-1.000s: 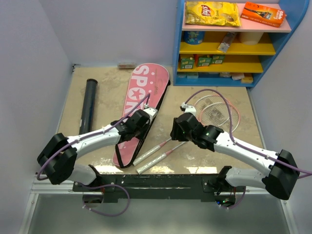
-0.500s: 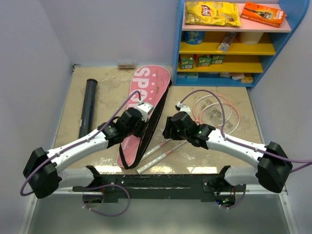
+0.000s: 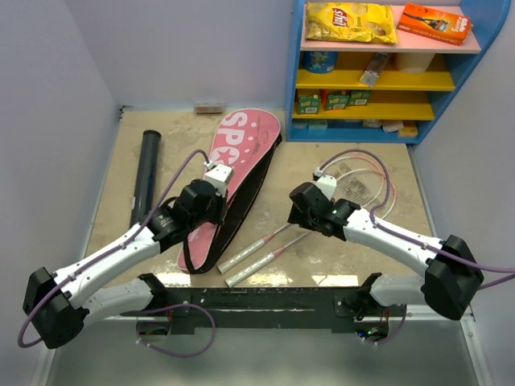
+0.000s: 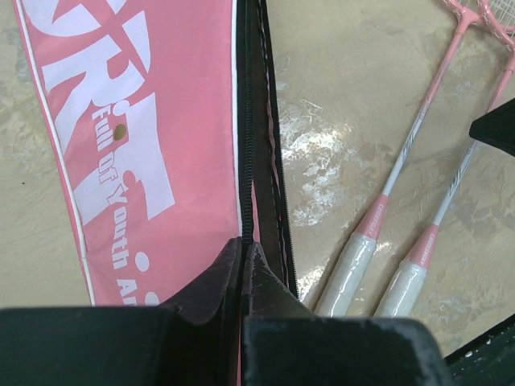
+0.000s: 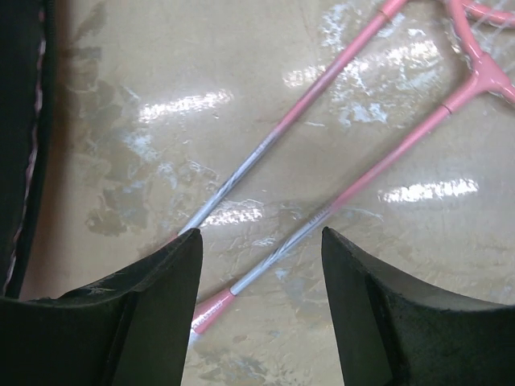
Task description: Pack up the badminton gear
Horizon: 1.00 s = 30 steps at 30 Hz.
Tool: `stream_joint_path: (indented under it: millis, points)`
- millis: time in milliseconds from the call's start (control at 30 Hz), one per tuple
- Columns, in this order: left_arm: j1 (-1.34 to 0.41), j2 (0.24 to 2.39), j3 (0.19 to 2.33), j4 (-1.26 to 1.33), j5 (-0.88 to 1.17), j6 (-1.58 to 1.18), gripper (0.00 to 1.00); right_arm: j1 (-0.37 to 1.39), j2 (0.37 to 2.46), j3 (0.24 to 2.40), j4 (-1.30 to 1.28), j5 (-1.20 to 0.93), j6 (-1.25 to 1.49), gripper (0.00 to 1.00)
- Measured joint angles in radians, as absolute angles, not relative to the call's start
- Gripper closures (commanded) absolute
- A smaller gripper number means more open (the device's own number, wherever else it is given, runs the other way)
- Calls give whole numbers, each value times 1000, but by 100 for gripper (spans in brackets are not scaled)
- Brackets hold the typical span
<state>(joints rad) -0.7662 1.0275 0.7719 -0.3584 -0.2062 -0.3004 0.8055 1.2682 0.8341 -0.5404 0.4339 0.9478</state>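
Note:
The pink bag lettered SPORT (image 3: 245,149) lies slanted at mid-table, its black zipped edge facing right. My left gripper (image 3: 211,215) is shut on that black edge (image 4: 256,161) near the bag's narrow end; its fingertips (image 4: 244,243) meet there. Two pink-framed rackets (image 3: 354,181) lie to the right, their pale handles (image 3: 256,261) near the front edge. My right gripper (image 3: 304,219) is open just above their shafts (image 5: 322,217), holding nothing. The long black tube (image 3: 146,177) lies at the left. No shuttlecock shows.
A blue shelf unit (image 3: 378,76) stands at the back right, with a yellow snack packet (image 3: 350,22) and an orange box (image 3: 434,22) on top. A small flat object (image 3: 209,107) lies by the back wall. Walls close off the left and right sides.
My left gripper has risen, lifting the bag's edge with it. My right gripper moved towards the bag, then back right over the racket shafts.

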Motion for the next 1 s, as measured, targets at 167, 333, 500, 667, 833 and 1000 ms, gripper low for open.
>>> stream_joint_path:
  millis: [167, 333, 500, 667, 833, 1000]
  points:
    - [-759, 993, 772, -373, -198, -300, 100, 805, 1271, 829, -597, 454, 1036, 36]
    - [-750, 954, 772, -385, -182, -293, 100, 805, 1308, 798, -607, 445, 1121, 36]
    - [-731, 924, 772, -388, -163, -273, 100, 805, 1419, 777, -607, 411, 1208, 37]
    - [-712, 881, 769, -387, -142, -260, 100, 806, 1487, 781, -592, 403, 1262, 45]
    - [-705, 858, 731, -378, -118, -247, 100, 806, 1516, 799, -577, 411, 1287, 100]
    - [-696, 854, 713, -382, -96, -242, 100, 793, 1528, 798, -522, 421, 1364, 100]
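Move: The right hand is poised above the right-hand racket's shaft, which runs some 8 cm below, about 2 cm back and 1 cm to the right. The other racket's shaft lies roughly 1 cm ahead and 3 cm left of that hand; the pink bag's middle is about 12 cm ahead and 26 cm left. For the left hand, already pinching the bag's zip edge, the right-hand racket's shaft is some 30 cm right, 2 cm back and 14 cm below. Down about 8 cm and slightly back, the right hand sinks onto the right-hand racket's shaft, turning some 20 degrees clockwise, then shuts its open fingers around the shaft and draws forward a couple of centimetres at table level. The left hand keeps its pinch on the bag's zip edge, lifting it roughly 3 cm, then easing about 2 cm back down. ##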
